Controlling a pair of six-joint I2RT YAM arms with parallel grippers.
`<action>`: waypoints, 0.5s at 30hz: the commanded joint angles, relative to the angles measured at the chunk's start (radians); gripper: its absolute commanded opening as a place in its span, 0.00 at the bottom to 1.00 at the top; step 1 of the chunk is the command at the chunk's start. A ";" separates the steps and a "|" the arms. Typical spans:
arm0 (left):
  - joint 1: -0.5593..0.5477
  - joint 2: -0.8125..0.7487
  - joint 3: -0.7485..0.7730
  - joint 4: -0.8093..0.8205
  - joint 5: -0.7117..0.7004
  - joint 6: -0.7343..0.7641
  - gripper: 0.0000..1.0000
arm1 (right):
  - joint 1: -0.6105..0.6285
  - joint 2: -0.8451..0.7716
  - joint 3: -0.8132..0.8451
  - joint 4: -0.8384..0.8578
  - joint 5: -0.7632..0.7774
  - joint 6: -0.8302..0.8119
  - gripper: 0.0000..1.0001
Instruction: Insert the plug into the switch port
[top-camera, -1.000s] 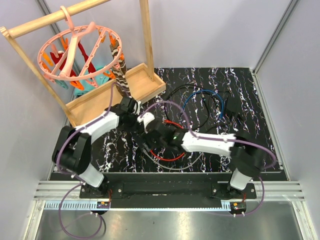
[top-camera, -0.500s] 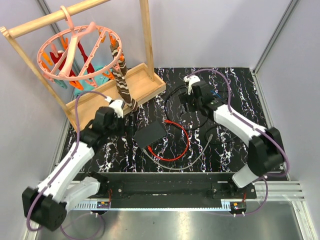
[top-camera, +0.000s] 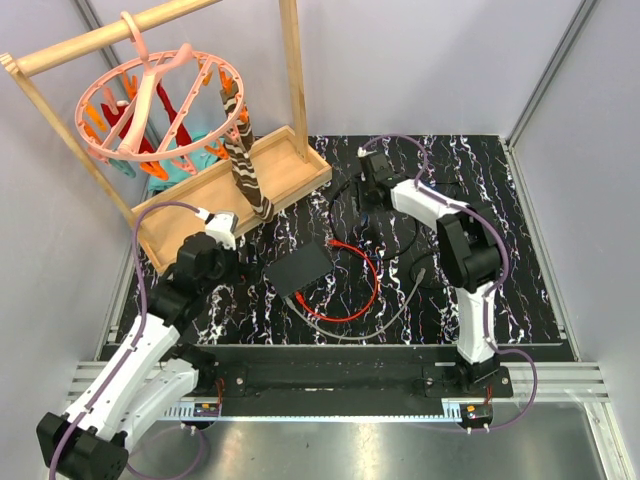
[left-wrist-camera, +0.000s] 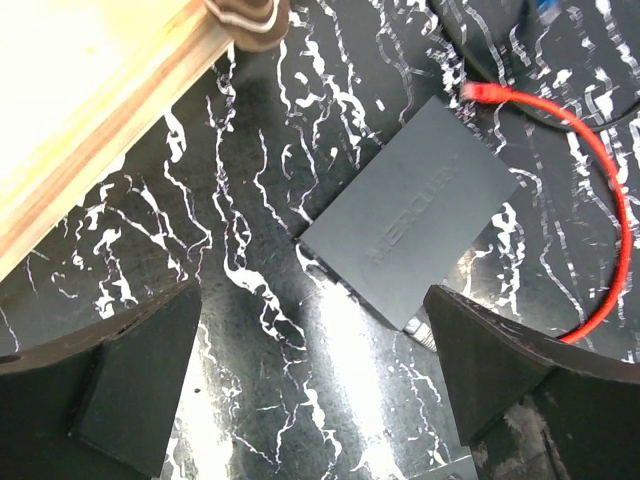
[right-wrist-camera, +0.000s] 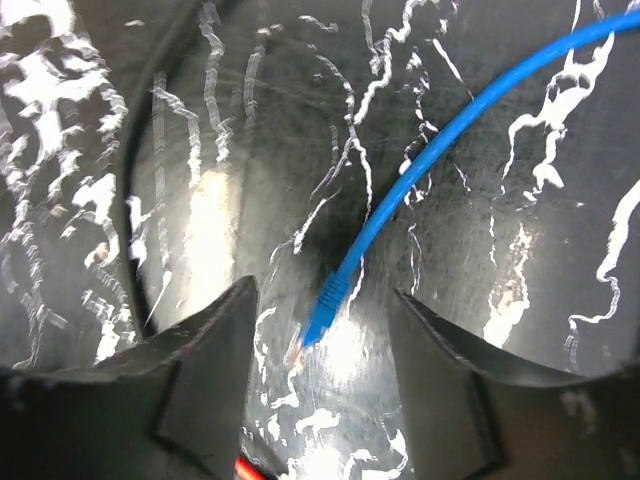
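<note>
The switch (top-camera: 300, 268) is a flat black box lying mid-table, and it also shows in the left wrist view (left-wrist-camera: 410, 235); I cannot make out its port. A red cable (top-camera: 362, 285) loops beside it, its plug (left-wrist-camera: 480, 92) just off the box's far corner. My left gripper (top-camera: 222, 262) hovers left of the box, open (left-wrist-camera: 315, 385) and empty over bare mat. My right gripper (top-camera: 372, 195) is at the far cables. It is open (right-wrist-camera: 325, 375), with the blue cable's plug (right-wrist-camera: 318, 322) lying on the mat between its fingers (right-wrist-camera: 210, 370), untouched.
A wooden tray (top-camera: 290, 170) with a frame stands at the back left, holding a pink peg hanger (top-camera: 160, 100) and a striped sock (top-camera: 245, 165). The tray's edge (left-wrist-camera: 100, 130) is close to my left gripper. A grey cable (top-camera: 395, 305) and black cords (right-wrist-camera: 135, 160) lie around.
Both arms have left the middle over the switch. The left one pulled back to the left and opened wide. The right one swung to the far cables and now straddles the blue plug.
</note>
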 joint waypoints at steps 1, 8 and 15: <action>0.002 0.019 0.020 0.051 -0.018 0.026 0.99 | -0.004 0.071 0.107 -0.089 0.075 0.106 0.59; 0.000 0.017 0.015 0.059 0.011 0.027 0.99 | -0.012 0.136 0.133 -0.118 0.056 0.169 0.39; 0.000 0.025 0.012 0.067 0.068 0.021 0.99 | -0.014 0.038 0.083 -0.085 0.022 0.187 0.02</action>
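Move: The blue plug lies just under my open right hand, about 4 cm down and a centimetre to the right, its cable running away forward. The black cable passes some 7 cm to the left of the plug and level with it. The red cable's free plug is roughly 8 cm left and 8 cm back of my right hand, and the switch about 17 cm left and 16 cm back. From my left hand the blue plug is around 19 cm ahead, 27 cm right and 15 cm down. I sink my right hand about 3.5 cm almost straight down over the blue plug, turning the wrist some 10 degrees clockwise and tipping the fingers a little steeper. As the descent ends I shut the wide-open fingers nearly all the way and pinch the plug's blue boot between their tips, holding the hand there. ##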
